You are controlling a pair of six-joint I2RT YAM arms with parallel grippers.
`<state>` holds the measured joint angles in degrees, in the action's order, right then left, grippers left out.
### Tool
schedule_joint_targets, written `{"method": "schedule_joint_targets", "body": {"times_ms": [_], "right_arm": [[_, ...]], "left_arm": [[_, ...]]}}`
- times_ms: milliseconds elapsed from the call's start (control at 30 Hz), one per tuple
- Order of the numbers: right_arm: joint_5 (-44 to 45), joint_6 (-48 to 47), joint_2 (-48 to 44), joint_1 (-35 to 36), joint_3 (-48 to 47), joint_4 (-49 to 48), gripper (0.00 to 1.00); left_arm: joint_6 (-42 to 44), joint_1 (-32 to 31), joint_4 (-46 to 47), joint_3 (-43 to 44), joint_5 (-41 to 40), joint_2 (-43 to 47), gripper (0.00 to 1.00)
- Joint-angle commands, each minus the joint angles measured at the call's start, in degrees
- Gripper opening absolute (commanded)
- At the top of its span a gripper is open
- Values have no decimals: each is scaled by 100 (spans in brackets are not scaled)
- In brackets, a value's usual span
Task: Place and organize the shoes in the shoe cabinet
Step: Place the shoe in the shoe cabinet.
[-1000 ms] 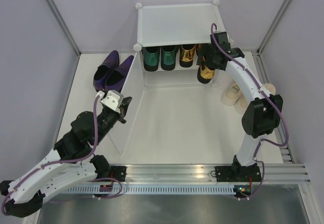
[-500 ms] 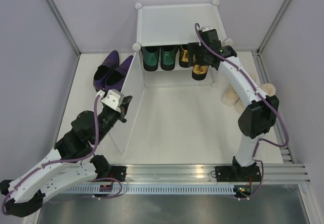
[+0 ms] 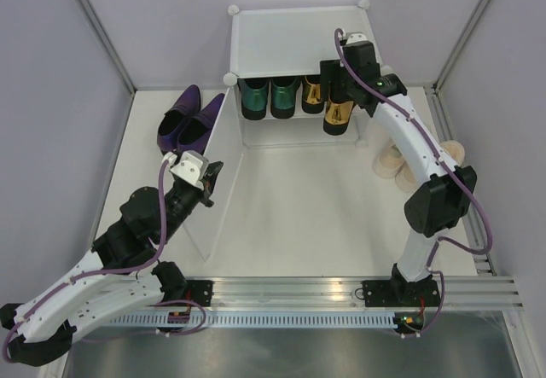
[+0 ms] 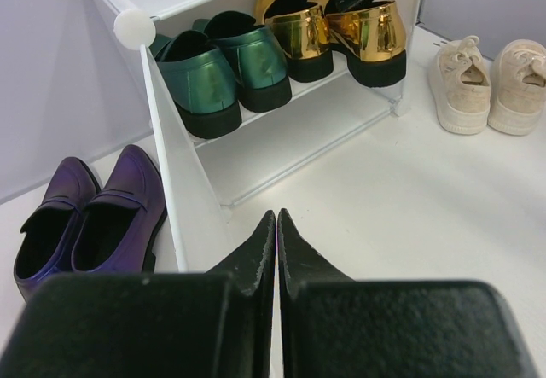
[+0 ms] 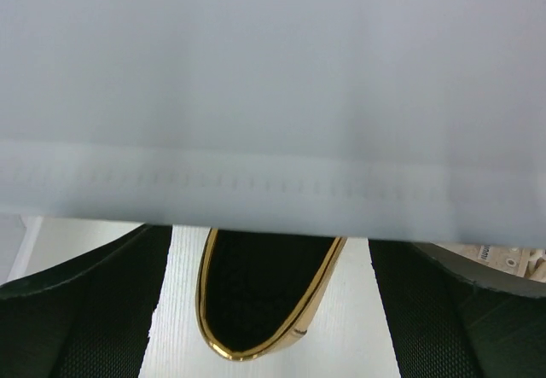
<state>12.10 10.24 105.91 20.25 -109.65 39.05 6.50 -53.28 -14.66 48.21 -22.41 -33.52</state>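
Observation:
The white shoe cabinet [image 3: 294, 37] stands at the back, its door panel [image 3: 215, 182] swung open. On its upper shelf sit two green loafers [image 3: 270, 98] and one gold loafer [image 3: 313, 94]. A second gold loafer [image 3: 339, 115] rests at the shelf's right front, heel sticking out. My right gripper [image 3: 337, 84] is open just above it. In the right wrist view its fingers [image 5: 77, 310] flank the shoe's opening [image 5: 269, 293] with gaps on both sides, tips hidden by the cabinet panel. Purple shoes [image 3: 189, 122] lie left of the cabinet. Beige sneakers [image 4: 490, 84] lie right. My left gripper [image 3: 209, 180] is shut and empty beside the door.
Lilac walls enclose the white table on three sides. The open door panel [image 4: 183, 190] stands between my left gripper [image 4: 277, 224] and the purple shoes [image 4: 85, 224]. The right arm's forearm crosses above the sneakers [image 3: 391, 158]. The lower shelf [image 4: 290, 139] holds nothing.
My right gripper has moved left and in toward the cabinet front, and the gold loafer under it has shifted left with it. The left arm has not moved.

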Motion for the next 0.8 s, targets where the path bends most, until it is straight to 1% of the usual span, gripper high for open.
{"method": "schedule_joint_targets", "body": {"times_ms": [0, 100, 200, 300, 333, 400, 433, 533, 567, 633, 767], "right_arm": [[-207, -5, -614, 5, -66, -82, 98], [-339, 66, -957, -3, 101, -46, 98], [-357, 241, -1335, 5, 478, -29, 98], [-349, 505, -1940, 31, 1469, -545, 98], [-288, 514, -2308, 58, 2142, -1008, 98], [-191, 558, -2635, 180, 2805, -1520, 98], [-147, 567, -2845, 216, 3313, -1888, 98], [134, 611, -2857, 400, 3738, -2146, 98], [387, 611, -2822, 514, 3801, -2217, 98], [434, 646, -2725, 585, 4028, -2575, 98], [679, 734, -2383, 612, 4021, -2762, 98]], "left_arm": [[-9, -25, -811, -171, -35, -164, 2], [-9, -25, -811, -171, -44, -155, 2], [-9, -25, -802, -171, -35, -164, 2], [-26, -25, -802, -171, -52, -164, 2], [-18, -25, -802, -171, -53, -164, 2], [-26, -25, -793, -171, -70, -164, 2], [-26, -25, -793, -171, -70, -173, 2], [-26, -25, -784, -180, -70, -190, 2], [-26, -25, -784, -180, -61, -199, 2], [-26, -25, -784, -189, -79, -199, 2], [0, -25, -776, -206, -114, -181, 2]]}}
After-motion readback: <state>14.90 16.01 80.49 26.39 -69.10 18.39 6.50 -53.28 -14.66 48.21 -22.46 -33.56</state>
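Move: The outer gold shoe, heel jutting from the upper shelf, lies under the right hand: its middle is about 6 cm ahead, in line sideways, some 6 cm below. At about that height, the inner gold shoe stands roughly 8 cm left and 10 cm ahead of the hand, the nearer green shoe 15 cm left and 10 ahead. From the left hand, the outer gold shoe is about 34 cm ahead, 31 right, 13 below. The outer gold shoe's heel is cleared from above: the right hand rises about 6 cm while drawing back from over its opening, then sinks some 10 cm on the near side of the heel, ending roughly 10 cm back and easing forward about 1 cm at the last. The fingers stay wide open and tip up slightly, under 10 degrees; contact with the heel can't be seen. ##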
